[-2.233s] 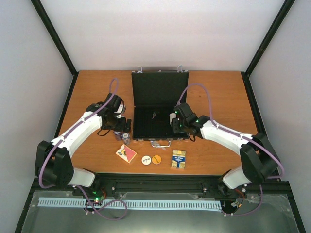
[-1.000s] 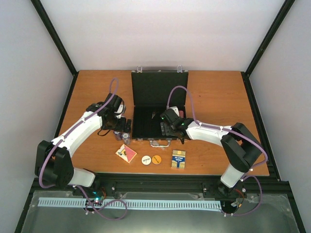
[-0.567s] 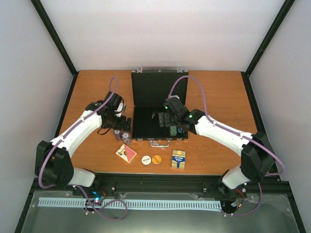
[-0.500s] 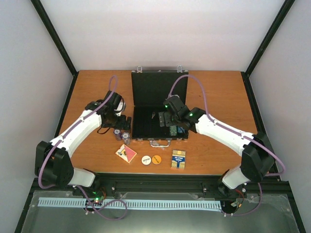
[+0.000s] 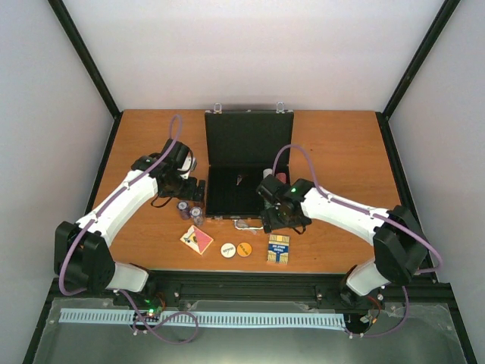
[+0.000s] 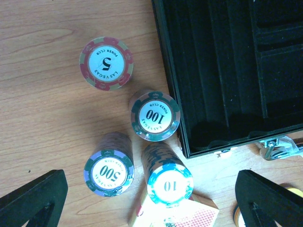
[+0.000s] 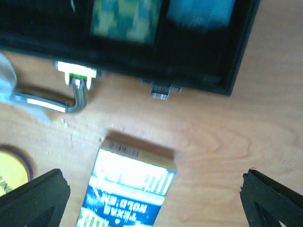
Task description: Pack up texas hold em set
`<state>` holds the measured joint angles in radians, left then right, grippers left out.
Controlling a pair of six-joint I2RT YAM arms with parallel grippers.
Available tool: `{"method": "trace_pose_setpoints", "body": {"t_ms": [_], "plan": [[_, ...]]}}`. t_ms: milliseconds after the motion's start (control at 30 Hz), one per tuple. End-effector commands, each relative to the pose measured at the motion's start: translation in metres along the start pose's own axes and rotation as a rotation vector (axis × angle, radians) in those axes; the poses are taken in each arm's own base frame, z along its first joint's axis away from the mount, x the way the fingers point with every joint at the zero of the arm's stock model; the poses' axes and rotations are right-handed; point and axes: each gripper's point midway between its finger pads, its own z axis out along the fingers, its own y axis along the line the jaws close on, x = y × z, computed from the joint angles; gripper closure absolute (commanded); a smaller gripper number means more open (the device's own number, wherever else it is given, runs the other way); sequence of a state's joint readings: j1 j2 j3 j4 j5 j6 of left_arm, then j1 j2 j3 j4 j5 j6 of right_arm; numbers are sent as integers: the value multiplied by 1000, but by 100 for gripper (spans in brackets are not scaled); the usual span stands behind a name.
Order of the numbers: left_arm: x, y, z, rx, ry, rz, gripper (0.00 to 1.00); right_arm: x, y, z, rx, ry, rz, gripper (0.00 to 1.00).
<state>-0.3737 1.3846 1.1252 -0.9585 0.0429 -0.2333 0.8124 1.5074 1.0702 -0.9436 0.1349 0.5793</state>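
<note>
The black case (image 5: 250, 144) of the texas hold em set lies open at the table's middle, its silver handle (image 7: 47, 101) at the front. Chip stacks marked 5 (image 6: 106, 63), 100 (image 6: 155, 116), 500 (image 6: 109, 171) and 10 (image 6: 169, 184) stand left of the case. My left gripper (image 6: 151, 203) hovers open above them. A red card deck (image 5: 196, 240) lies just in front. My right gripper (image 7: 154, 203) is open above the blue card deck (image 7: 130, 189), near the case's front edge. Green chips (image 7: 125, 19) and blue chips (image 7: 199, 12) lie inside the case.
A white disc (image 5: 227, 249) and an orange disc (image 5: 244, 249) lie between the two decks. Grey walls enclose the wooden table (image 5: 341, 152) on three sides, with a black rail (image 5: 250, 280) along its near edge.
My right gripper has drawn back from inside the case to its front edge, above the blue deck. The left gripper has stayed above the chip stacks.
</note>
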Motion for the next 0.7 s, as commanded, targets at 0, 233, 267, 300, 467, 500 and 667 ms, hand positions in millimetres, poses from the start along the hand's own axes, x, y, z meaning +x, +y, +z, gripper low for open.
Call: {"method": "trace_pose_setpoints", "body": {"t_ms": [0, 233, 267, 300, 467, 500, 667], "plan": [[-4, -6, -11, 28, -28, 14, 0, 28, 15, -8, -42, 60, 38, 0], [-5, -9, -7, 39, -21, 17, 0, 61, 25, 3, -12, 139, 32, 0], [-5, -9, -6, 42, -19, 15, 0, 63, 23, 4, 0, 146, 44, 0], [-5, -10, -6, 45, -20, 13, 0, 66, 20, 4, 16, 154, 64, 0], [-8, -12, -5, 56, -26, 5, 0, 69, 15, 3, 27, 150, 124, 0], [-9, -12, -5, 58, -26, 5, 0, 68, 16, 4, 29, 149, 129, 0], [-9, -14, -2, 64, -16, 3, 0, 67, 24, 14, 15, 167, 153, 0]]}}
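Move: The card pack lies on the table about 6 cm back from the right gripper, some 1 cm to its left and 8 cm below. The yellow button is level with the pack and 10 cm to its left, the white button 5 cm farther left; the case handle sits 2 cm ahead of the right gripper and 10 cm to its left. From the left gripper the pack is roughly 14 cm back, 26 cm right and 13 cm down. Draw the right gripper back from the case's front edge towards the card pack, about 6.5 cm, sinking some 2.5 cm on the way and slowing to a stop above the pack. Tip the fingers about 10 degrees nearer to vertical and turn the hand slightly clockwise, with the jaws staying wide open and touching nothing yet. ##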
